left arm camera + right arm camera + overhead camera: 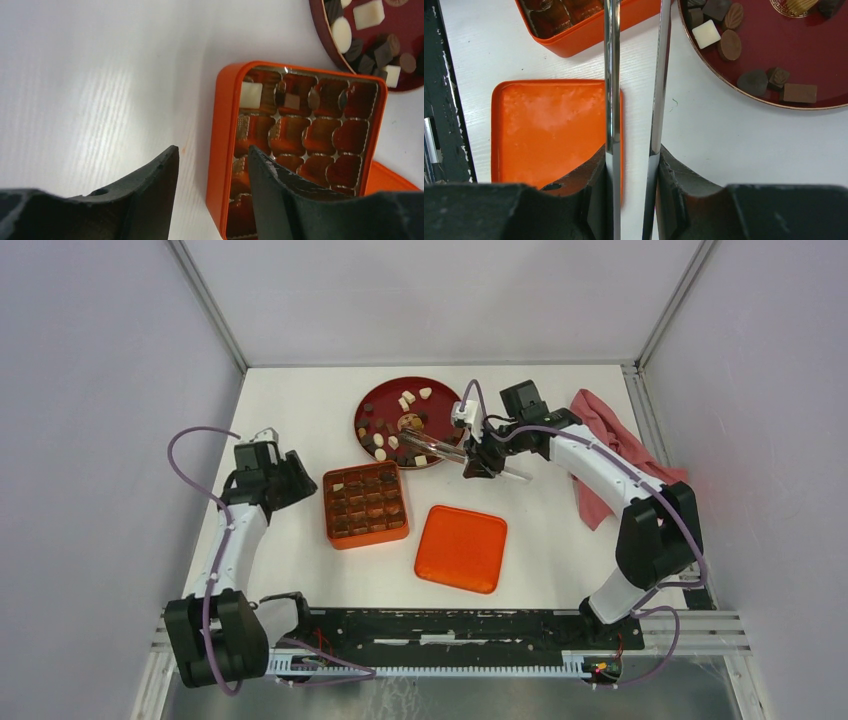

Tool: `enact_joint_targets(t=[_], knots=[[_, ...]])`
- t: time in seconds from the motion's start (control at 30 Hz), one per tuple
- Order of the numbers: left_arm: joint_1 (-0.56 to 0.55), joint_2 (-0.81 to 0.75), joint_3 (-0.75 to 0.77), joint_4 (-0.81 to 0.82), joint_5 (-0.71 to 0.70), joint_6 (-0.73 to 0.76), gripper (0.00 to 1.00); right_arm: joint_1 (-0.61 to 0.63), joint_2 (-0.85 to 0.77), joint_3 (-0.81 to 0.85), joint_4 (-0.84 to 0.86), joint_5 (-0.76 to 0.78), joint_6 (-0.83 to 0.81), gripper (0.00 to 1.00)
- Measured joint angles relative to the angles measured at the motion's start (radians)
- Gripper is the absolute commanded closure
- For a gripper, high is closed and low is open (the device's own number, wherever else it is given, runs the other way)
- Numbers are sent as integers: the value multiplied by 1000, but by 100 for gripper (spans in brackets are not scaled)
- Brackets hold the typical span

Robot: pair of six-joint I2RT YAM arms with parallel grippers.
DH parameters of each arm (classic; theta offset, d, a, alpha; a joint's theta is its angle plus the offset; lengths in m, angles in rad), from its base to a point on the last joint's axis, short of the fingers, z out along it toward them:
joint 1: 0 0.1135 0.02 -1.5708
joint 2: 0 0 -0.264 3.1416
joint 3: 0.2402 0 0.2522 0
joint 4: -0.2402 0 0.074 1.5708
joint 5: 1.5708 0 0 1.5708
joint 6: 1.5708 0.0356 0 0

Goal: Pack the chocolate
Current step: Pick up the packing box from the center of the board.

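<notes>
Chocolate pieces (410, 422), dark and cream-white, lie on the red plate (372, 405). The orange box (330, 510) of moulded cells stands in front of it, with a white piece (250, 95) and a dark piece (291, 101) in its far cells. My left gripper (211, 150) is open, both fingers outside the box's left wall (220, 125), not touching it. My right gripper (631, 150) is shut on metal tongs (612, 75). The tongs (430, 445) reach over the plate's near edge; their tips are out of the wrist view.
The orange lid (461, 548) lies flat to the right of the box, below the right gripper. A red cloth (610, 430) is bunched at the back right. More pieces (729, 45) sit near the plate's rim (784, 105).
</notes>
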Motion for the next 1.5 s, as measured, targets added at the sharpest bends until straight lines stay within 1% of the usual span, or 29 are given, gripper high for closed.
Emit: enact_joint_targets(t=[0.13, 0.23, 0.47, 0.57, 0.6, 0.73, 0.87, 0.93, 0.97, 1.1, 1.17, 1.23, 1.27, 1.4, 1.5], knots=[[-1, 17, -26, -22, 53, 0, 44, -6, -4, -13, 3, -2, 0, 100], [-1, 34, -27, -19, 82, 0, 45, -5, -5, -17, 8, -4, 0, 100], [-6, 150, -27, -18, 118, -14, 44, -5, -5, -17, 9, -9, 0, 100], [-23, 177, -26, -18, 114, -27, 44, -5, -5, -17, 9, -10, 0, 100], [-46, 186, -26, -17, 109, -36, 44, -5, -5, -17, 9, -10, 0, 100], [-105, 245, -1, -20, 79, -57, 51, -5, -5, -17, 9, -13, -1, 100], [-121, 294, 37, -26, 30, -59, 53, -5, -5, -17, 8, -14, -2, 100], [-121, 303, 47, -26, 12, -59, 62, -5, -5, -17, 9, -14, -2, 100], [-121, 305, 49, -26, 2, -59, 65, -5, -5, -17, 9, -14, -2, 100], [-121, 314, 60, -27, -6, -60, 72, -5, -5, -17, 8, -14, -3, 100], [-121, 323, 68, -27, -4, -60, 82, -5, -5, -17, 8, -14, -3, 100], [-124, 336, 76, -27, 0, -60, 95, -5, -5, -17, 8, -14, -3, 100], [-126, 340, 80, -28, 2, -55, 98, -5, -5, -17, 8, -14, -3, 100], [-142, 331, 82, -31, -6, -39, 98, -5, -5, -17, 8, -15, -4, 100], [-185, 263, 67, -22, -49, -36, 98, -5, -5, -17, 6, -17, -5, 100]])
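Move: The packing box's middle lies about 13 cm to the left hand's right, 3 cm nearer the base and 9 cm below. The round chocolate plate is some 22 cm right and 15 cm ahead, 10 cm below; the orange lid about 33 cm right and 13 cm back, 11 cm below. From the right hand the packing box is roughly 25 cm left, 6 cm back and 13 cm below. The left hand sinks about 7 cm, moves right, pinches the packing box's left wall and rises a little. ##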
